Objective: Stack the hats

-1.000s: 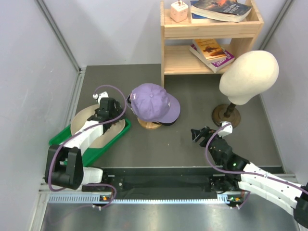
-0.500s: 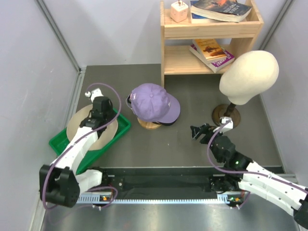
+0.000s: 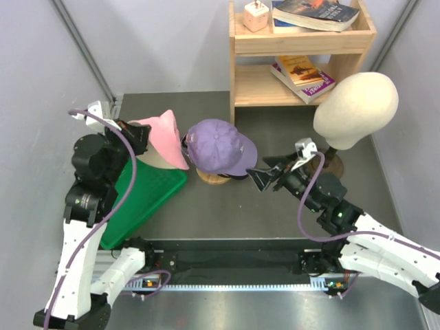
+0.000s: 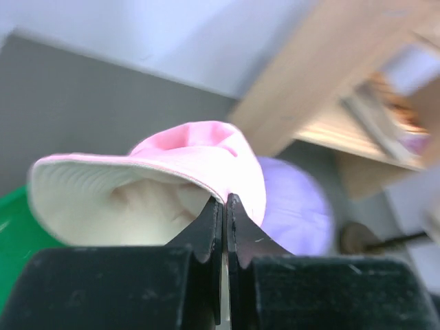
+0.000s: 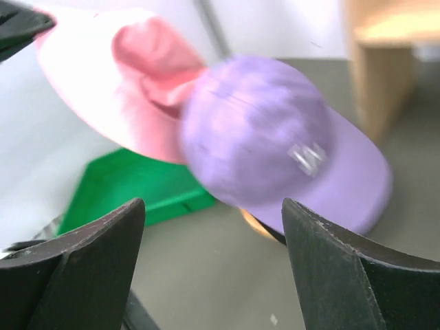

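My left gripper (image 3: 139, 136) (image 4: 225, 201) is shut on the brim edge of the bright pink brimmed hat (image 3: 162, 140) (image 4: 203, 147) and holds it in the air above the green tray (image 3: 150, 199). The hat's cream underside faces the left wrist camera. Just right of it, the lavender cap (image 3: 220, 146) (image 4: 297, 206) (image 5: 265, 141) rests on a round wooden stand (image 3: 214, 179). My right gripper (image 3: 265, 173) (image 5: 213, 203) stands open close to the right of the lavender cap, facing it, with nothing between its fingers. The pink hat (image 5: 134, 79) shows behind the cap in the right wrist view.
The cream mannequin head (image 3: 356, 108) stands on its post at the right. A wooden shelf (image 3: 302, 63) with books stands at the back. The green tray (image 5: 130, 184) lies tilted at the left, near the grey side wall.
My left gripper shut on the pink hat in the tray and lifted it up and back toward the lavender cap. My right gripper moved up and left toward the cap, staying open.
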`<state>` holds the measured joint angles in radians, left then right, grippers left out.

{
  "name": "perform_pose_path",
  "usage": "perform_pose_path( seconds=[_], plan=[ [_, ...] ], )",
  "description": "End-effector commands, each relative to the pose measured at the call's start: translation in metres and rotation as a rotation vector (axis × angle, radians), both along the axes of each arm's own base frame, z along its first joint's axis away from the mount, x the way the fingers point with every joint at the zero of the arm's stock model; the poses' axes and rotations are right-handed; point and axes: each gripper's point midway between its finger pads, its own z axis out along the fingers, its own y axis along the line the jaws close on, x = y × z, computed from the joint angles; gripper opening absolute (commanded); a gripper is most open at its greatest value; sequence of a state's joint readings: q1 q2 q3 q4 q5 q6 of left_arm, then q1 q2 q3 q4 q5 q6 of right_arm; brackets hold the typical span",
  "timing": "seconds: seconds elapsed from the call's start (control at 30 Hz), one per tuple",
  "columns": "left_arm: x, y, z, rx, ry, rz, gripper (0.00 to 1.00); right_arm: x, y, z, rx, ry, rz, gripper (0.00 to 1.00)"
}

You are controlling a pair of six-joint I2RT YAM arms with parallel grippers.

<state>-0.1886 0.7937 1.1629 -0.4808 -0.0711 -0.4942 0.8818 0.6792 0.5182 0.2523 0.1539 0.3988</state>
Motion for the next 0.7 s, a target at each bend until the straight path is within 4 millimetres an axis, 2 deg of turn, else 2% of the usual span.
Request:
perform_pose_path(
  seconds=[0.0, 0.03, 0.07, 0.1, 0.23, 0.43, 0.57, 0.67],
  plan=[
    [-0.039, -0.056, 0.059, 0.042, -0.145, -0.392, 0.0, -0.024, 0.031, 0.08, 0.072, -0.195, 0.204, 0.81],
    [-0.045, -0.063, 0.071, 0.058, -0.18, -0.444, 0.0, -0.024, 0.036, 0.083, 0.068, -0.201, 0.223, 0.81],
    [-0.059, -0.081, 0.077, 0.066, -0.208, -0.576, 0.0, -0.03, 0.041, 0.09, 0.072, -0.221, 0.263, 0.81],
    [-0.064, -0.086, 0.082, 0.069, -0.224, -0.618, 0.0, -0.034, 0.043, 0.105, 0.086, -0.254, 0.289, 0.81],
    [-0.099, -0.11, 0.113, 0.044, -0.321, -0.839, 0.0, -0.048, 0.055, 0.127, 0.077, -0.351, 0.388, 0.81],
    [-0.137, -0.129, 0.151, -0.068, -0.417, -1.072, 0.0, -0.05, 0.049, 0.148, 0.052, -0.467, 0.366, 0.81],
    [-0.146, -0.132, 0.164, -0.111, -0.428, -1.131, 0.0, -0.055, 0.046, 0.156, 0.049, -0.51, 0.372, 0.81],
    [-0.153, -0.134, 0.171, -0.141, -0.435, -1.17, 0.0, -0.05, 0.046, 0.158, 0.047, -0.53, 0.35, 0.81]
  ],
)
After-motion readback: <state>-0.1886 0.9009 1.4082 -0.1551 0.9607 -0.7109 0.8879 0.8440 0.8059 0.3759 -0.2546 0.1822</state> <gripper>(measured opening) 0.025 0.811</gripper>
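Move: The left hand already pinches the edge of the pink hat. The purple hat on top of the stack lies about 6 cm ahead of this hand, 17 cm to its right and some 20 cm below; the emptied green tray is about 5 cm back, 10 cm left and 36 cm down. From the open right hand, the pink hat hangs roughly 9 cm ahead, 22 cm left and 4 cm higher, and the purple hat is about 12 cm ahead, 10 cm left and 11 cm below. Still pinching the pink hat by its edge, the left hand swings it right, back and up, about 13 cm each way, towards the right hand, turning some 60 degrees clockwise. The right hand rises about 12 cm, drifting 5 cm left and a little back, its open fingers tilting up and turning in towards the hat's free side; contact there can't be made out. ##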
